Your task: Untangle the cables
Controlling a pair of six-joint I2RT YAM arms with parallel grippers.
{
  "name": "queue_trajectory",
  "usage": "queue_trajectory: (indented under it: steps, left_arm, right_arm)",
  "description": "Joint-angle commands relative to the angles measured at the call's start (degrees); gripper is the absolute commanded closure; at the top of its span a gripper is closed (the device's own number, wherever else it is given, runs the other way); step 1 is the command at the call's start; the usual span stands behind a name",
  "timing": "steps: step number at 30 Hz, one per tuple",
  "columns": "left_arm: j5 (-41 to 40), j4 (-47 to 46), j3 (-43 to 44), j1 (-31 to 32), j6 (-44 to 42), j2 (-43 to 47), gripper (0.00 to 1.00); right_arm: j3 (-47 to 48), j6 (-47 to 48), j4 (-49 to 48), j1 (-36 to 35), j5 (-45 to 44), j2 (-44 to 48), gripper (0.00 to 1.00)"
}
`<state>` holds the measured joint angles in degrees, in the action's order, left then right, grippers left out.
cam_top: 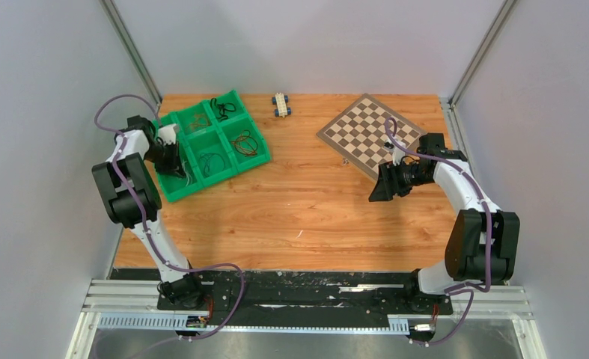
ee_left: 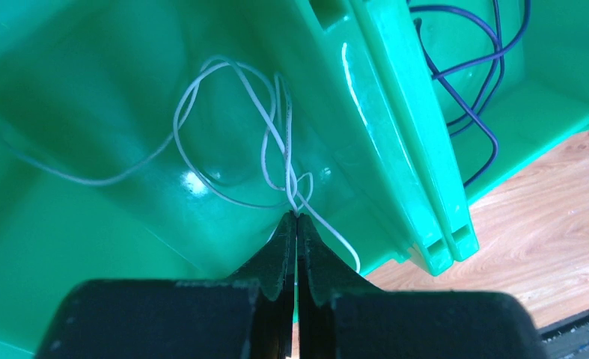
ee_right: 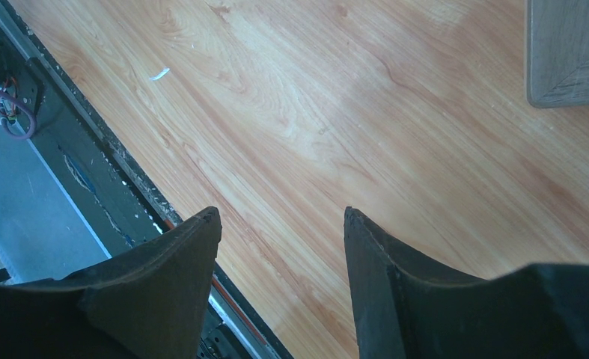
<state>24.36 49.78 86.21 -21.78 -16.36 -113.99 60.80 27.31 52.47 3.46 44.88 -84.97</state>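
Observation:
A green compartment tray (cam_top: 257, 159) sits at the back left of the table with tangled cables in its cells. My left gripper (cam_top: 177, 166) reaches into the tray's near-left cell. In the left wrist view it (ee_left: 296, 216) is shut on a thin white cable (ee_left: 186, 97) that loops across the green cell floor. A dark blue cable (ee_left: 471, 67) lies in the neighbouring cell. Dark cables (cam_top: 215, 163) and brownish cables (cam_top: 245, 144) fill other cells. My right gripper (cam_top: 375, 194) hovers open and empty over bare wood (ee_right: 351, 112), far from the tray.
A chessboard (cam_top: 366, 134) lies at the back right, its corner (ee_right: 568, 52) showing in the right wrist view. A small toy car (cam_top: 281, 104) stands at the back centre. The table's near edge and black rail (ee_right: 89, 172) run below my right gripper.

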Motion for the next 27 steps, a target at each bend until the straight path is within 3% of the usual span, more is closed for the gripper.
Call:
queue_trajectory:
  steps: [1,8,16,19,23,25,26,27]
  left_arm:
    - [-0.41,-4.30,1.40,-0.08,1.48,0.62,0.97]
    - [-2.29,-3.76,2.60,-0.10,2.42,6.17,0.56]
    - [-3.75,3.26,7.53,-0.19,0.59,13.16,0.30]
    - [-2.28,5.05,10.28,-0.19,-0.10,15.46,0.03]
    - [1.90,9.07,16.84,0.06,1.31,17.38,0.00]
    - [4.37,14.83,23.90,0.97,2.21,15.95,0.00]
    - [5.41,17.42,29.82,1.97,2.78,13.96,0.00]
    - [5.82,21.89,32.62,2.64,2.98,13.00,0.00]
  right_arm:
    - [0.54,0.70,-0.30,-0.04,0.12,1.34,0.40]
    - [0.71,0.97,-0.19,-0.04,0.50,1.69,0.40]
    - [2.08,1.23,-0.10,-0.04,0.23,2.75,0.39]
    - [2.94,2.08,-0.28,-0.04,0.29,3.94,0.37]
    - [6.29,1.67,-2.08,-0.04,-0.15,4.46,0.25]
    - [9.53,0.28,-4.33,-0.10,-1.24,4.28,0.13]
    - [12.22,-0.68,-6.00,-0.08,-2.37,4.21,0.02]
    - [14.48,-1.87,-7.64,-0.09,-3.55,4.19,0.00]
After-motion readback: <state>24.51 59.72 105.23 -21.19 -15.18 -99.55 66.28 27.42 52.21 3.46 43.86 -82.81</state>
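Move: The white cable is already down in the tray's near-left compartment, a strand of it at the left hand's shut tips; its loops centre about 2 cm ahead, 2 cm left and a centimetre below that hand. The dark cable next door sits roughly 10 cm right and 5 cm ahead, the orange cable some 18 cm ahead and 6 cm right. For the right hand, the white cable is about 66 cm left, 8 cm ahead and 10 cm lower. The white cable is released as the left fingers part, with only a short creep forward of about a centimetre; the hand then climbs faster and faster out of the compartment, some 19 cm up in all, opening fully while its fingertips swing forward about 20 degrees. Late on, the right hand also starts to lift, about 3 cm up and a little forward, spreading its fingers wider. ##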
